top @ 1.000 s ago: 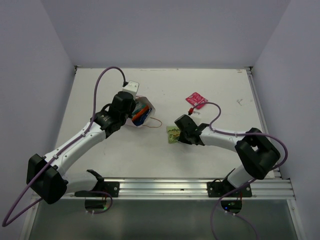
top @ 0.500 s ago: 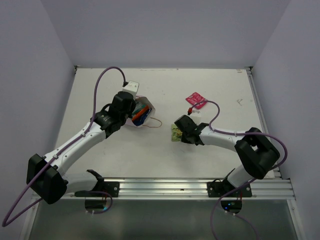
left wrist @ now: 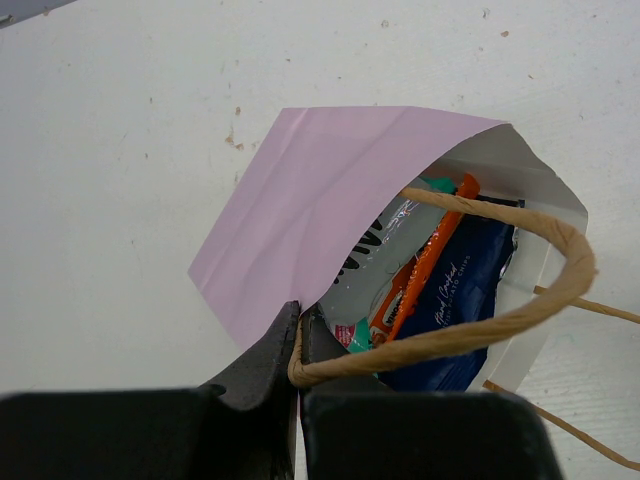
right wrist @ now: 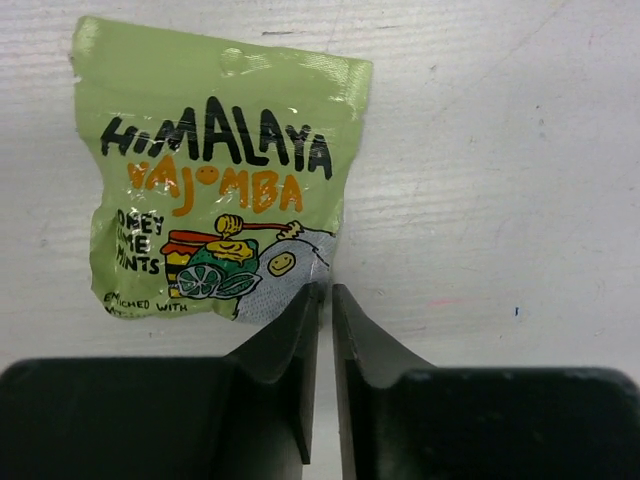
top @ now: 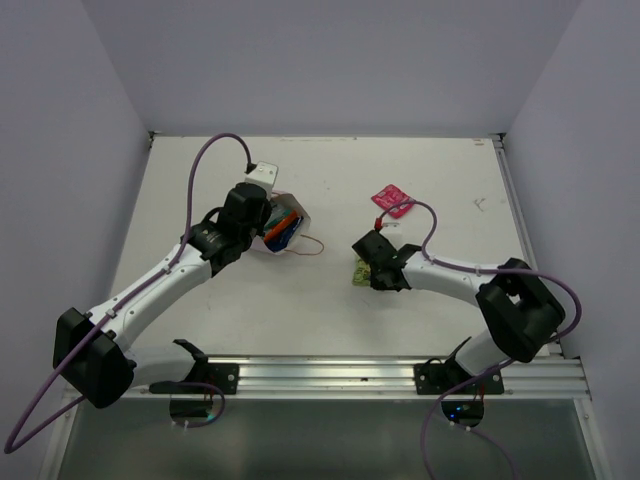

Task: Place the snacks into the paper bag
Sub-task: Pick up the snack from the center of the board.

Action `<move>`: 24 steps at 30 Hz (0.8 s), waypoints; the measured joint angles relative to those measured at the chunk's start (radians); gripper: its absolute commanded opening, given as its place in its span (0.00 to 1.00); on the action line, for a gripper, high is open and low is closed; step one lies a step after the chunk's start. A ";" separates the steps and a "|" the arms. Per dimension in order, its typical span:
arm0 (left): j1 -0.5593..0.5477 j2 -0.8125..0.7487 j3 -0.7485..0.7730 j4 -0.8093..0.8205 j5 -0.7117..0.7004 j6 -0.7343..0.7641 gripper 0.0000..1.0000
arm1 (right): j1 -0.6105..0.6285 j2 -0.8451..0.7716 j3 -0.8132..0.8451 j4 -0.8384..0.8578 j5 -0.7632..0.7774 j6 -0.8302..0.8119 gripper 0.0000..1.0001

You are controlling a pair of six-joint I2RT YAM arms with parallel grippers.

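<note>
The pale pink paper bag (left wrist: 300, 210) lies on its side, mouth open, left of centre (top: 287, 228). My left gripper (left wrist: 298, 320) is shut on its tan string handle and rim, holding the mouth up (top: 262, 225). Inside lie a dark blue packet (left wrist: 455, 300), an orange one (left wrist: 430, 255), a silver-grey one (left wrist: 385, 250) and a teal one (left wrist: 358, 335). The yellow-green packet (right wrist: 215, 170) lies flat on the table (top: 358, 271). My right gripper (right wrist: 325, 295) is down at its lower right corner, jaws a slit apart with only table between them (top: 366, 268). A pink-red packet (top: 392, 200) lies farther back.
The bag's second string handle (top: 308, 246) trails on the table toward the middle. A purple cable from the right arm loops over near the pink-red packet. The table's back edge meets the wall, and a metal rail (top: 330, 372) runs along the near edge.
The right gripper has shifted slightly right and the yellow-green packet slid with it. Its jaws narrowed beside the packet's corner. The left arm and bag have not moved.
</note>
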 measured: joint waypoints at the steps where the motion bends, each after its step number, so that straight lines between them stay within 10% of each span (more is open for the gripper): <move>1: 0.000 0.000 0.000 0.000 0.000 0.000 0.00 | 0.000 -0.006 0.000 -0.003 -0.008 -0.005 0.25; 8: 0.000 0.000 0.000 0.000 0.000 0.000 0.00 | 0.002 -0.103 0.000 -0.041 -0.036 -0.003 0.49; 24: 0.000 0.000 0.000 0.000 0.000 0.000 0.00 | 0.172 0.055 0.167 -0.097 0.072 0.194 0.51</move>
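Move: The green mint packet lies flat with its middle about 4 cm ahead of the right hand, 3 cm to its left and 1 cm lower; the fingertips are at its near right corner. The pink packet is some 22 cm ahead and 4 cm to the right of that hand, and the paper bag about 10 cm ahead, 21 cm left and 6 cm higher. From the left hand the mint packet lies roughly 23 cm right, 4 cm back and 19 cm below. The right fingertips come free of the mint packet's near right corner as the gripper spreads from barely parted to about half open. The hand first rises some 3.5 cm, then swings about 6 cm left at nearly that height, crossing by the packet's near edge, with the fingers still pointing steeply down. ##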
